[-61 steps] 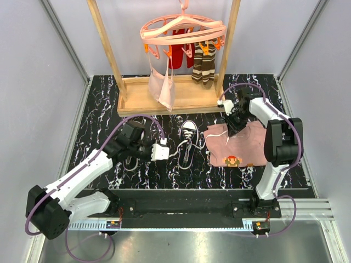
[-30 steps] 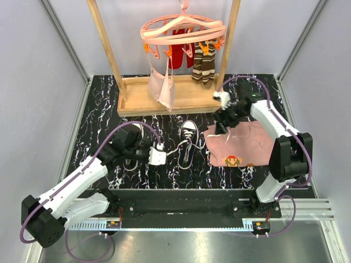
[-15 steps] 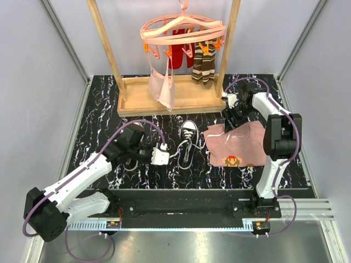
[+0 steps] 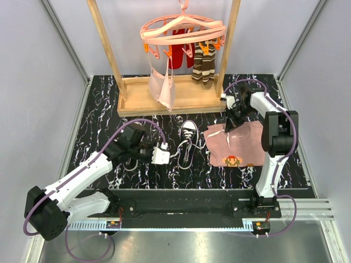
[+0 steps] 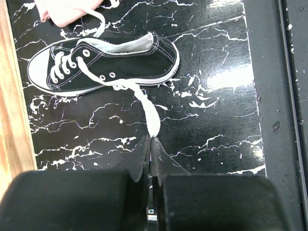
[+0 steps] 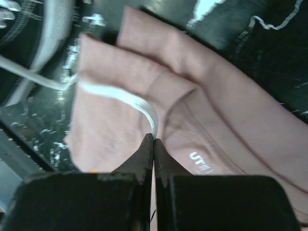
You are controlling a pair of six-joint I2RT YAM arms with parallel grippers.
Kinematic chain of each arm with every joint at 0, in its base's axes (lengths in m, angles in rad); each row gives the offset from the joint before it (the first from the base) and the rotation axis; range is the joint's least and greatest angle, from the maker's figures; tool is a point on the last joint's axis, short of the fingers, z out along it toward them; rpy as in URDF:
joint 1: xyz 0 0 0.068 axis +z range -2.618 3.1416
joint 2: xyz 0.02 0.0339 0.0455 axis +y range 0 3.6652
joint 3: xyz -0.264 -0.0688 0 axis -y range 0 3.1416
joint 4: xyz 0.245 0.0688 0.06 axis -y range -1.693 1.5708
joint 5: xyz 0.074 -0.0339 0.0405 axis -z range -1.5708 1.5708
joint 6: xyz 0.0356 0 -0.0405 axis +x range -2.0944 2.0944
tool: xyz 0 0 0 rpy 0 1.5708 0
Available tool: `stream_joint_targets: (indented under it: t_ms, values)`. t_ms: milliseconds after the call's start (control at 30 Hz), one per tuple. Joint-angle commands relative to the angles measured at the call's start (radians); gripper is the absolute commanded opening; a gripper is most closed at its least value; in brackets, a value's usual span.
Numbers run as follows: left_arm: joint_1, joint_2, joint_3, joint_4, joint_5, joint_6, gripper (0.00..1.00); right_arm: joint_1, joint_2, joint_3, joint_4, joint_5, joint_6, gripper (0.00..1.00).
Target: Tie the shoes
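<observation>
One black sneaker [image 4: 187,137] with a white toe cap sits upright in the middle of the table, toe toward the wooden stand. It also shows in the left wrist view as the sneaker [image 5: 103,65]. One white lace [image 5: 144,103] runs from its eyelets to my left gripper [image 5: 151,139], which is shut on the lace end well above the table. My left gripper [image 4: 173,154] sits left of the shoe. My right gripper [image 4: 230,125] hovers over the pink cloth, and in its own view this gripper [image 6: 154,137] is shut on the other lace [image 6: 125,98].
The pink cloth [image 4: 238,145] with a pixel figure lies right of the shoe. The wooden stand [image 4: 164,101] with the hanger, socks and garments is at the back. A white-edged shape [image 4: 130,163] lies mostly hidden under my left forearm.
My right gripper moved only a little over the pink cloth and closed on the lace. My left arm has stayed almost still, keeping its lace.
</observation>
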Motion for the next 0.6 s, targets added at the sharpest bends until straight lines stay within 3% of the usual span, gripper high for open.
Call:
stream_joint_targets:
  t_ms: [0, 200, 333, 567]
  values:
    - [-0.006, -0.026, 0.037, 0.035, -0.004, -0.020, 0.00, 0.007, -0.171, 0.013, -0.038, -0.191, 0.035, 0.00]
    - [-0.009, -0.084, 0.006, 0.052, -0.012, 0.012, 0.00, 0.189, -0.309, 0.103, -0.020, -0.308, 0.150, 0.00]
    - [-0.020, -0.107, -0.017, 0.052, -0.032, 0.057, 0.00, 0.347, -0.234, 0.209, 0.078, -0.340, 0.289, 0.00]
    - [-0.061, -0.170, -0.074, 0.023, -0.047, 0.161, 0.00, 0.519, -0.056, 0.406, 0.168, -0.360, 0.424, 0.00]
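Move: The right hand, low over the pink cloth, has the right shoe's outer lace pinched; that shoe's middle lies about 20 cm to its left, 5 cm back and at nearly its own height, with the cloth's middle roughly 7 cm right and 5 cm back, just below. The left hand holds the other lace, and from it the same shoe is some 10 cm ahead, 9 cm right and 9 cm lower, the left shoe about 19 cm left and 10 cm ahead. Keeping the lace pinched, the right hand lifts off the cloth and swings leftward in one fast arc, some 24 cm left and 19 cm up while easing slightly back, passing high over the right shoe to just beyond its left side as the fingers tip up towards the left and the wrist turns counter-clockwise. The left hand keeps its grip on the opposite lace and rises a mere 2 cm, its wrist tilting slightly. ##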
